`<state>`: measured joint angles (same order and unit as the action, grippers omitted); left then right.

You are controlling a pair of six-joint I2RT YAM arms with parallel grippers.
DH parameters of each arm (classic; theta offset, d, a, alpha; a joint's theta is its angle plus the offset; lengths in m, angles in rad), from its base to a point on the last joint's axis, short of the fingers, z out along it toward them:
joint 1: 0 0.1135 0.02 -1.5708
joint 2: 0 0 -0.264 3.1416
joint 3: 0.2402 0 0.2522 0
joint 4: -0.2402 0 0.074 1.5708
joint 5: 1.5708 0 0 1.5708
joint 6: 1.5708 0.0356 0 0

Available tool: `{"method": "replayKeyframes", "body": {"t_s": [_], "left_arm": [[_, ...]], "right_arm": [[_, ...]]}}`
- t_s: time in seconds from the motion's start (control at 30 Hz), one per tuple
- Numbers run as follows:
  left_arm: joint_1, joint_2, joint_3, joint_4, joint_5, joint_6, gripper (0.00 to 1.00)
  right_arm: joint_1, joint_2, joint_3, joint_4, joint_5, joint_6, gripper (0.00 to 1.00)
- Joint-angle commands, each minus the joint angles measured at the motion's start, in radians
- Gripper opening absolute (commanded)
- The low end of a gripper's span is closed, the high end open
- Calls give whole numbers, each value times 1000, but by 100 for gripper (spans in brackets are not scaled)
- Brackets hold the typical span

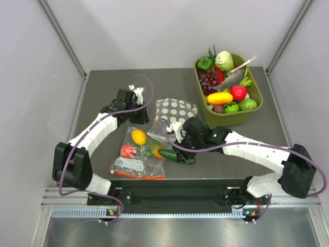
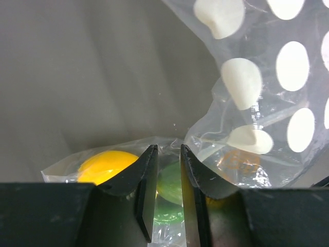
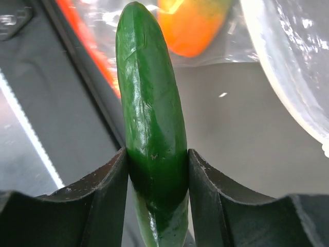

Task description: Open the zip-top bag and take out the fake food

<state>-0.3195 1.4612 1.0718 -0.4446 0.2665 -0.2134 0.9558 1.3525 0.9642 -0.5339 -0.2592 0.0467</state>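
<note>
The polka-dot zip-top bag (image 1: 176,109) lies mid-table; in the left wrist view (image 2: 267,92) it rises to the right of my fingers. My left gripper (image 1: 140,117) is at its left edge, jaws nearly closed with clear film between them (image 2: 167,154). My right gripper (image 1: 181,149) is shut on the dark green cucumber (image 1: 177,156), held across its middle (image 3: 151,128) just above the table's near edge. The yellow-orange mango (image 1: 156,149) lies beside the cucumber under clear film (image 3: 193,25); an orange shape shows through the dotted bag (image 2: 239,162).
A plain clear bag with a red-orange zip strip (image 1: 136,167) holds small round yellow (image 1: 139,136) and red (image 1: 127,150) fruits, in front of the left gripper. An olive bin (image 1: 255,110) of toy produce stands at the back right.
</note>
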Motion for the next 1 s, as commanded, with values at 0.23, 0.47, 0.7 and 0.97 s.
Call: {"method": "replayKeyframes", "body": {"t_s": [0.23,0.47,0.7,0.97], "left_arm": [[10,-169,11,46,-116,43,44],[17,-327,-18,101,-240,46,54],[23,-383,33,83,-328,58,65],[22,-389,70,92,-309,80,71]], "right_arm": [[-12,-165,188,-37,63,-11,24],[-271,-135,336,-15,74,-39,24],[-602,-38,461,21,115,-91,24],[-810,115,597,48,225,-156,26]]}}
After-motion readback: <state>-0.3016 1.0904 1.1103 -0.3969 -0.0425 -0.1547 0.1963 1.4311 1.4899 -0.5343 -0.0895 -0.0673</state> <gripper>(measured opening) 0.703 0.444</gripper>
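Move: The right hand already grips the cucumber; the green tub of vegetables lies about 30 cm ahead and 21 cm to its right, its middle some 3 cm below the hand. The emptied dotted bag lies about 19 cm ahead and 3 cm left, the full bag 4 cm ahead and 18 cm left, both roughly 9 cm down. From the left hand the tub is about 13 cm ahead and 38 cm right, some 5 cm lower. Upward first, then sweeping forward and right, the right hand carries the gripped cucumber from the near table to above the green tub, ending about 27 cm farther out and nearly 20 cm right, turning clockwise some 45 degrees while its fingers tip up. The left hand rises about 15 cm away from the dotted bag, drifting left, tilting its fingertips up and opening wide. ##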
